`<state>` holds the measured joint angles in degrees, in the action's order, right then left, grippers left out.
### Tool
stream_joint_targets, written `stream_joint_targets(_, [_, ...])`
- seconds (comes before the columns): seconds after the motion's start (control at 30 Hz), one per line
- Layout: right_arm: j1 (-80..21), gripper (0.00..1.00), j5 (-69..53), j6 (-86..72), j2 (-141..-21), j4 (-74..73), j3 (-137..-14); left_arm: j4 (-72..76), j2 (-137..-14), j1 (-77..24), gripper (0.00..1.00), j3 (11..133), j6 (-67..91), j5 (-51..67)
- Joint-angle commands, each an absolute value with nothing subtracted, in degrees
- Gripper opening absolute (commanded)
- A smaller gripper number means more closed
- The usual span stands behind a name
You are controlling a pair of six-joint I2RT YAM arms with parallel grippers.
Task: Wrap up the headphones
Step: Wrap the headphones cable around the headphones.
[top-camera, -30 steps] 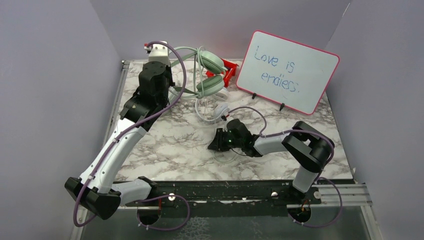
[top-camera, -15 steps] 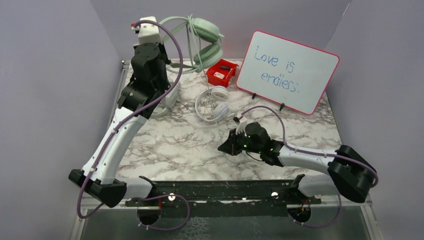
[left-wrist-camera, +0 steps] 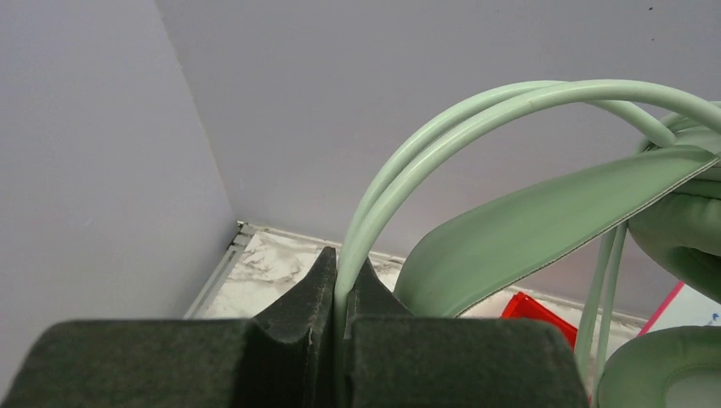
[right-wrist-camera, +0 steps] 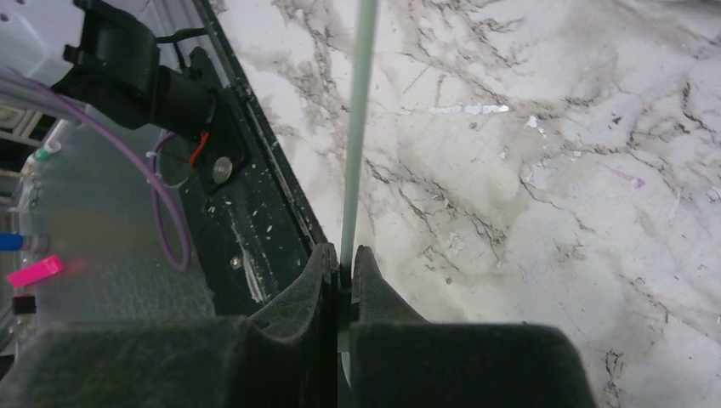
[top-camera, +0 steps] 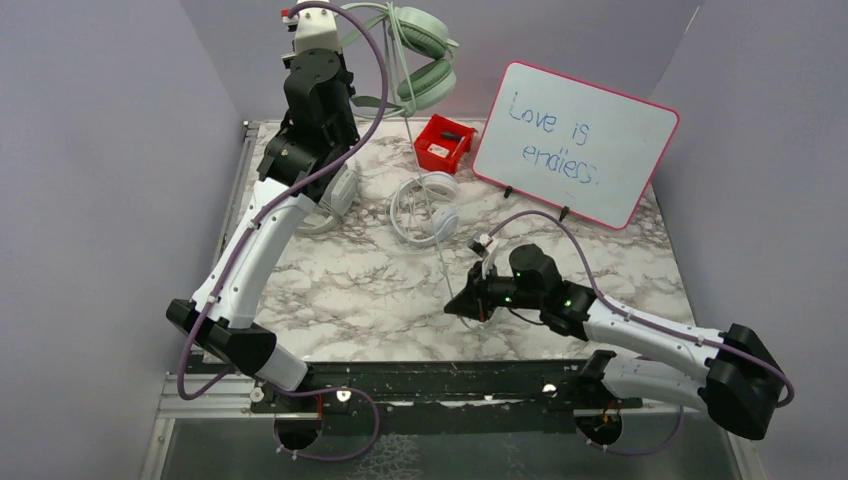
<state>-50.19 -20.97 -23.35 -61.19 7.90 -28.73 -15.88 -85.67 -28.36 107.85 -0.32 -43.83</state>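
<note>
The mint headphones (top-camera: 425,62) hang high against the back wall, with my left gripper (left-wrist-camera: 344,285) shut on the two thin tubes of their headband (left-wrist-camera: 442,140); the band (left-wrist-camera: 544,212) and a cup curve off to the right. From them a thin mint cable (top-camera: 432,215) runs down and forward to my right gripper (top-camera: 456,304), low over the table's front middle. In the right wrist view that gripper (right-wrist-camera: 347,270) is shut on the taut cable (right-wrist-camera: 359,102). A white pair (top-camera: 427,205) lies on the marble behind it. A pale grey-green pair (top-camera: 337,197) lies partly under my left arm.
A red bin (top-camera: 443,143) stands at the back centre, beside a leaning whiteboard (top-camera: 575,140) with a pink frame. Purple walls close in the left, back and right. The black mounting rail (top-camera: 450,380) runs along the near edge.
My left arm has lifted the mint headphones higher against the back wall. My right gripper has shut on their cable and drawn it toward the front.
</note>
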Motion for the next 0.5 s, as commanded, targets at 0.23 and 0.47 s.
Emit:
stream_joint_targets(0.23, [-51.06,0.01,-35.8,-13.46,-56.85,-15.81,-46.7,4.51,-92.32,-27.47,0.0,108.0,-16.46,-54.71])
stream_joint_targets(0.47, [-51.05,0.01,-35.25,-8.72,-52.63,-32.09,-66.46,0.99,-92.05,-27.49,0.0,97.2,-19.59,-50.32])
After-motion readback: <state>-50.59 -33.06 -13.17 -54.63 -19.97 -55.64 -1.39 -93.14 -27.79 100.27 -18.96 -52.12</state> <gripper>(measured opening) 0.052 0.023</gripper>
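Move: The left hand, high over the table's far part, already holds the green headphones by the headband; their middle is about 10 cm to its right and 5 ahead. Straight below it, some 46 cm down and 3 left, lie the grey headphones. From the right hand, pinching the cable, the green headphones are roughly 32 cm ahead, 13 left and 37 up; the white headphones lie 23 ahead, 7 left and 11 down. Right hand raises its pinched cable 15 cm while left rolls, lowering held headphones about 6 cm and forward. ##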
